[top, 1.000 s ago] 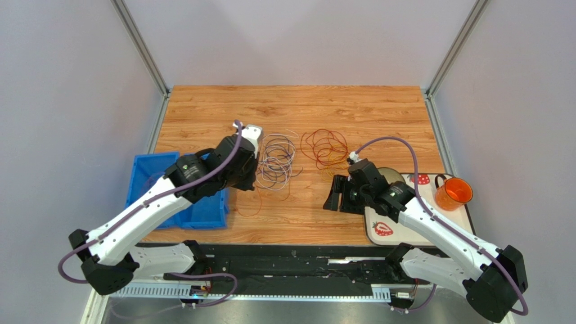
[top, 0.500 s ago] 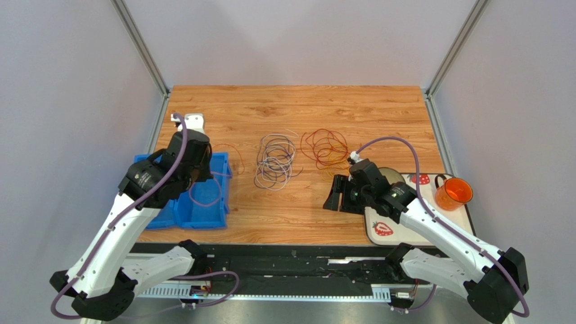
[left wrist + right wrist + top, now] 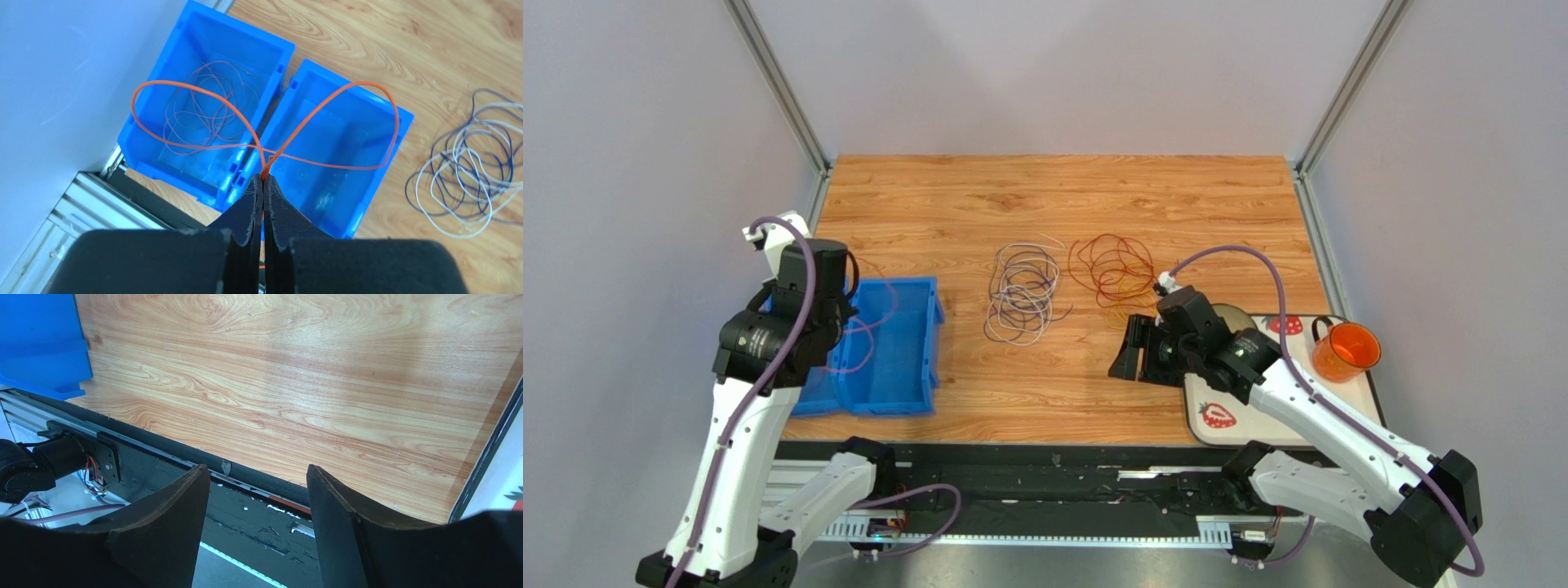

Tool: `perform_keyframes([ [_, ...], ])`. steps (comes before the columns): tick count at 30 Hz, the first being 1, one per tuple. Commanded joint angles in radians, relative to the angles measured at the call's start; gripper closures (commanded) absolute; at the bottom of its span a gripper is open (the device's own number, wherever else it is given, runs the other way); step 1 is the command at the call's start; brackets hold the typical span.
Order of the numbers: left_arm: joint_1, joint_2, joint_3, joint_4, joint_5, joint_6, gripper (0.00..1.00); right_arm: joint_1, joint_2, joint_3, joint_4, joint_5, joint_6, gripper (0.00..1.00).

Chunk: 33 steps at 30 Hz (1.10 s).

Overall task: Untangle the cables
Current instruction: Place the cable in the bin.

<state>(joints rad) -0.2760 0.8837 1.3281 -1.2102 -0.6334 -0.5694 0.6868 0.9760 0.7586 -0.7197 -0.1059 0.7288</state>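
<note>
My left gripper (image 3: 264, 177) is shut on a red-orange cable (image 3: 362, 83), pinched at the fingertips. Its two wide loops hang over the twin blue bins (image 3: 184, 176). A thinner reddish cable (image 3: 209, 104) lies coiled in the left bin. In the top view the left gripper (image 3: 840, 294) hovers over the bins' left half. A grey, white and purple bundle of cables (image 3: 1024, 294) lies mid-table, with a red-orange bundle (image 3: 1112, 267) to its right. My right gripper (image 3: 1133, 349) stands open and empty near the front edge, its jaws (image 3: 258, 468) wide apart over bare wood.
The blue bins (image 3: 891, 368) sit at the table's front left corner. A strawberry-patterned tray (image 3: 1216, 414) with an orange cup (image 3: 1345, 352) is at the right. Metal frame posts rise at the back corners.
My left arm swung left from the mid-table cable bundle to above the blue bins, carrying the red-orange cable with it. The right arm stayed still.
</note>
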Motion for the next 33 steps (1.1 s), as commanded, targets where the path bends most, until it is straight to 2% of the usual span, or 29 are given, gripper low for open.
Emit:
perform_keyframes([
  [1, 0.084, -0.017, -0.018, 0.073, -0.031, -0.009, 1.00, 0.006, -0.007, 0.044, -0.009, -0.003, -0.009, 0.37],
  [14, 0.354, -0.028, -0.104, 0.190, 0.026, 0.026, 1.00, 0.006, 0.010, 0.053, -0.020, -0.005, -0.008, 0.37],
  [19, 0.426, -0.031, -0.147, 0.238, 0.043, 0.040, 1.00, 0.010, 0.021, 0.056, -0.021, -0.005, -0.006, 0.37],
  [26, 0.500, -0.032, -0.233, 0.282, 0.041, -0.004, 1.00, 0.020, 0.050, 0.064, -0.018, -0.006, -0.009, 0.37],
  [33, 0.564, -0.040, -0.262, 0.296, -0.006, -0.141, 1.00, 0.036, 0.089, 0.073, -0.009, -0.003, -0.002, 0.37],
])
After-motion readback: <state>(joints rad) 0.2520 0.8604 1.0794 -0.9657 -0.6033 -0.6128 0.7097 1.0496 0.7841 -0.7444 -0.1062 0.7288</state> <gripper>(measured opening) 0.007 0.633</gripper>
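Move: The orange cable, already pinched in the left fingers, is bound for the left blue bin, with its middle about 9 cm to the left of that hand, level with it fore and aft, and some 26 cm below. The right blue bin sits about 6 cm to the hand's right, likewise neither ahead nor back. The white-and-blue coil lies about 27 cm right and 8 cm ahead. From the right hand, the left bin is about 55 cm left and 4 cm ahead. The orange cable, its loops dangling, is carried left by the left hand about 10 cm, from above the gap between the two bins to over the left bin. The hand sinks roughly 5 cm, mostly in the later half, and turns some 30 degrees counter-clockwise; the fingers stay shut on the cable. ##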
